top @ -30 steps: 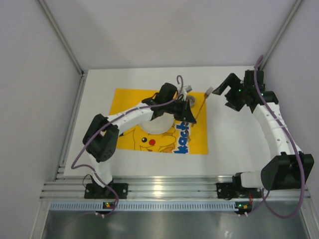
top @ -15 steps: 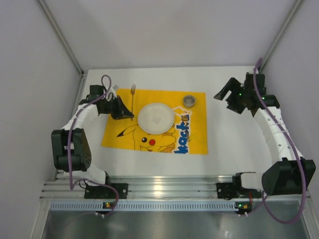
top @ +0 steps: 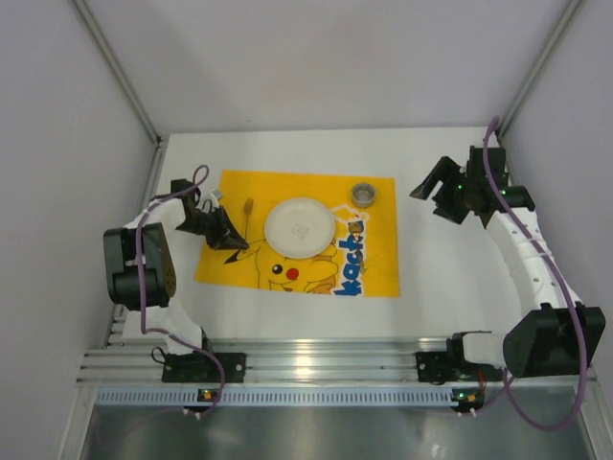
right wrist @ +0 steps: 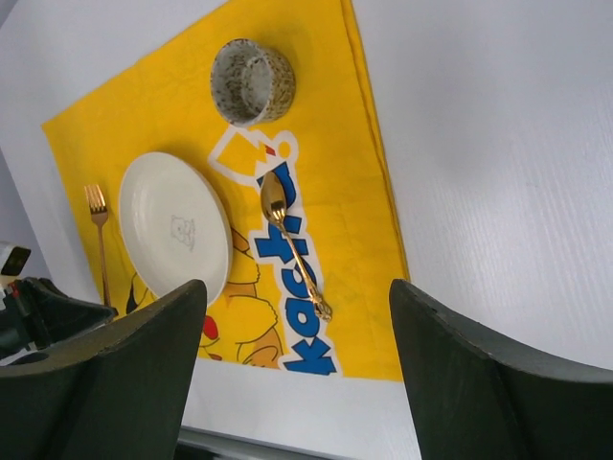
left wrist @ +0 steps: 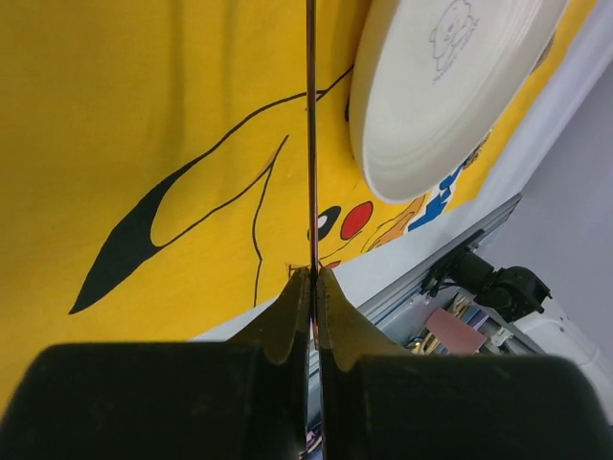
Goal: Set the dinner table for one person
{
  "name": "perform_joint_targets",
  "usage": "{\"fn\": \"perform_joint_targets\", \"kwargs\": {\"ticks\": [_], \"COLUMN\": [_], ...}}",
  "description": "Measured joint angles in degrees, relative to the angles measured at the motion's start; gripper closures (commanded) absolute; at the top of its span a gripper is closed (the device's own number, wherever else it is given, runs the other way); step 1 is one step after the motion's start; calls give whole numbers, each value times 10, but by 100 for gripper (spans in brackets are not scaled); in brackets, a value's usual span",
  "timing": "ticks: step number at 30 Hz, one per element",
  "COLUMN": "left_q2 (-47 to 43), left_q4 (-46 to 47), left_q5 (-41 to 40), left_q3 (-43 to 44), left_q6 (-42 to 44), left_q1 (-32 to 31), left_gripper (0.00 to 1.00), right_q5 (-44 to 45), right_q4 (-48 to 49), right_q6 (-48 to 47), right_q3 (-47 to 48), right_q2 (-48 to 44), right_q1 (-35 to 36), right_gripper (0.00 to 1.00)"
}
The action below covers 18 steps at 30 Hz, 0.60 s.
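Observation:
On the white dinner table (top: 441, 278) lies a yellow Pikachu mat (top: 230, 264). It carries a white plate (top: 300, 227), a speckled cup (top: 364, 195) and a gold spoon (right wrist: 292, 244) to the right of the plate. A gold fork (top: 247, 211) lies low over the mat to the left of the plate, tines pointing away. My left gripper (top: 236, 240) is shut on the fork's handle end (left wrist: 311, 192). My right gripper (top: 431, 196) hangs open above the bare table right of the mat, holding nothing.
A ribbed aluminium rail (top: 306, 364) runs along the near edge with both arm bases on it. Grey walls and slanted frame bars close in the table on three sides. Bare white table (right wrist: 498, 144) stretches right of the mat.
My left arm swung from over the mat's right part to its left side and brought the fork down beside the plate. My right gripper drew back slightly and its jaws narrowed a little.

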Motion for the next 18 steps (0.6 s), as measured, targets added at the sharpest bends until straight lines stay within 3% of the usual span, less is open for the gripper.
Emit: {"fn": "perform_joint_targets", "kwargs": {"ticks": [6,10,13,14,17,18], "left_q2": [32,36,36,36,39,40], "left_q4": [-23,-35,-47,-52,-70,-77], "left_q5": [-21,-42,-68,-76,-109,-124], "left_q3": [0,5,11,14,33,43], "left_q6": [14,20,22,24,23,24], "left_q1": [0,0,0,0,0,0], "left_gripper": [97,73,39,33,31,20], "right_q5": [0,0,0,0,0,-1], "right_q4": [3,3,5,6,7,7], "right_q6": [-1,-5,-7,-9,-11,-11], "right_q3": [-10,-14,-18,-21,-26,-27], "right_q2": [0,0,-1,-1,-1,-1], "right_q1": [0,0,0,0,0,0], "right_gripper": [20,20,20,20,20,19]}}
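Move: Just under the left hand, which still pinches the fork by its handle, is the fork's spot on the yellow placemat, centred about 4 cm ahead and 4 cm down. The plate lies some 15 cm to the right and 7 cm ahead, the cup about 35 cm right and 17 cm ahead, the spoon about 33 cm right and 3 cm back. From the right hand that spot is roughly 50 cm left, 2 cm ahead and 17 cm down. Lowering the fork to the placemat on the plate's left side, the left hand sinks about 2.5 cm and eases back some 1.5 cm. The nearly shut fingers then open to about two thirds and let go of the handle, while the hand shifts roughly 2.5 cm left and its fingers tilt some 15 degrees more steeply down. ##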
